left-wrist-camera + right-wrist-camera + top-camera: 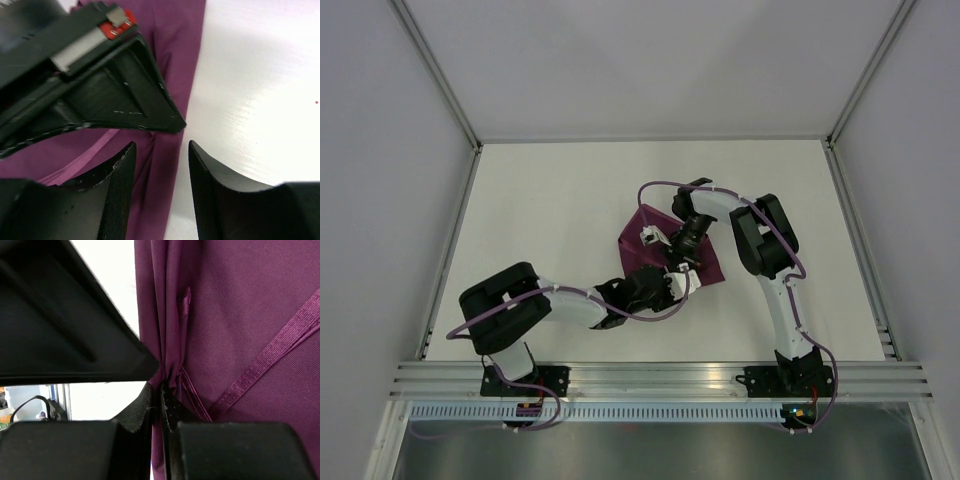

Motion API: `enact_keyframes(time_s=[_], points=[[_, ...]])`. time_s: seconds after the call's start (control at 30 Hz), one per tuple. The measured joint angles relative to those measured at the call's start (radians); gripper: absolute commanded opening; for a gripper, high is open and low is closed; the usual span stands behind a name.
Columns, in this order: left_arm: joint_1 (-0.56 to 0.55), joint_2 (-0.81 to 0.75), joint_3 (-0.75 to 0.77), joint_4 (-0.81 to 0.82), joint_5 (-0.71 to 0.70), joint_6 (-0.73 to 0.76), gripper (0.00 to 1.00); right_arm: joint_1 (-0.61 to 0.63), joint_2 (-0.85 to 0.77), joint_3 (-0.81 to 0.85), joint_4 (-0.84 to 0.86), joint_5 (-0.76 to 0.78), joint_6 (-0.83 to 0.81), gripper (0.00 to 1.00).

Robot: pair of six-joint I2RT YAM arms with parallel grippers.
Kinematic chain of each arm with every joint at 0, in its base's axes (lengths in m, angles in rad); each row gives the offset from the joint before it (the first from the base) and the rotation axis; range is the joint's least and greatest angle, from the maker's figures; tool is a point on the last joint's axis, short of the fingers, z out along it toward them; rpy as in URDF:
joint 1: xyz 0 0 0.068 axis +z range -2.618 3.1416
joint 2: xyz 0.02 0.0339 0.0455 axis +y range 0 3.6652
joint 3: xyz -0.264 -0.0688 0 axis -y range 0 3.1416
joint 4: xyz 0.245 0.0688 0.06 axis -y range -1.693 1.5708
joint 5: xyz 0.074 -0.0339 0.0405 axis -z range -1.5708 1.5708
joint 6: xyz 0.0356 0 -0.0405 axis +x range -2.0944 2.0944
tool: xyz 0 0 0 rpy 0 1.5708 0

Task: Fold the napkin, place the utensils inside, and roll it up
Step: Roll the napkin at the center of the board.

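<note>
The magenta napkin (646, 220) lies bunched on the white table, mostly under both arms. My right gripper (682, 258) is shut on a gathered fold of the napkin (240, 315); its jaws (161, 387) pinch the cloth where it puckers beside a stitched hem. My left gripper (677, 284) sits just in front of it, open. In the left wrist view its fingers (161, 145) straddle the napkin's right edge (172, 45) without touching it, one over cloth, one over bare table. The right gripper's black body (100, 95) fills the upper left there. The utensils are out of view.
White tabletop (570, 200) surrounds the napkin, with white walls and metal frame posts at the sides and back. An aluminium rail (660, 375) runs along the near edge by the arm bases. The left gripper's finger (65, 325) crowds the right wrist view.
</note>
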Motion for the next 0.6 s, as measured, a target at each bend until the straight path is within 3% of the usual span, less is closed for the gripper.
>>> enact_keyframes(time_s=[0.37, 0.4, 0.43, 0.5, 0.6], points=[[0.000, 0.111, 0.036, 0.045, 0.013, 0.007, 0.48, -0.001, 0.009, 0.011, -0.011, -0.002, 0.009, 0.03], [0.000, 0.116, 0.039, 0.048, 0.009, 0.007, 0.45, -0.001, 0.009, 0.011, -0.013, 0.001, 0.009, 0.03], [0.000, 0.118, 0.040, 0.049, 0.008, 0.007, 0.33, -0.001, 0.010, 0.011, -0.015, 0.001, 0.009, 0.03], [0.000, 0.124, 0.043, 0.047, 0.012, 0.007, 0.19, -0.001, 0.011, 0.013, -0.018, 0.003, 0.010, 0.03], [0.000, 0.130, 0.052, 0.036, 0.023, 0.009, 0.10, -0.006, 0.013, 0.015, -0.022, 0.006, 0.010, 0.03]])
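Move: Just below the left fingers, about 3 cm down and 1 cm to their right, runs the rolled near edge of the napkin. The right gripper's fingertips stand some 3 cm to the right and 2 cm ahead of the left hand, 3 cm lower. The napkin's far corner is about 16 cm ahead of the left hand and 8 cm to its left. The right hand already has the rolled edge between its own fingers. Sinking about 2.5 cm with open fingers astride the napkin's rolled near edge, the left hand then edges a good centimetre to the right, up close beside the right fingertips, and closes its fingers, pinching the roll. The right hand stays in place and keeps its pinch on the same roll. ##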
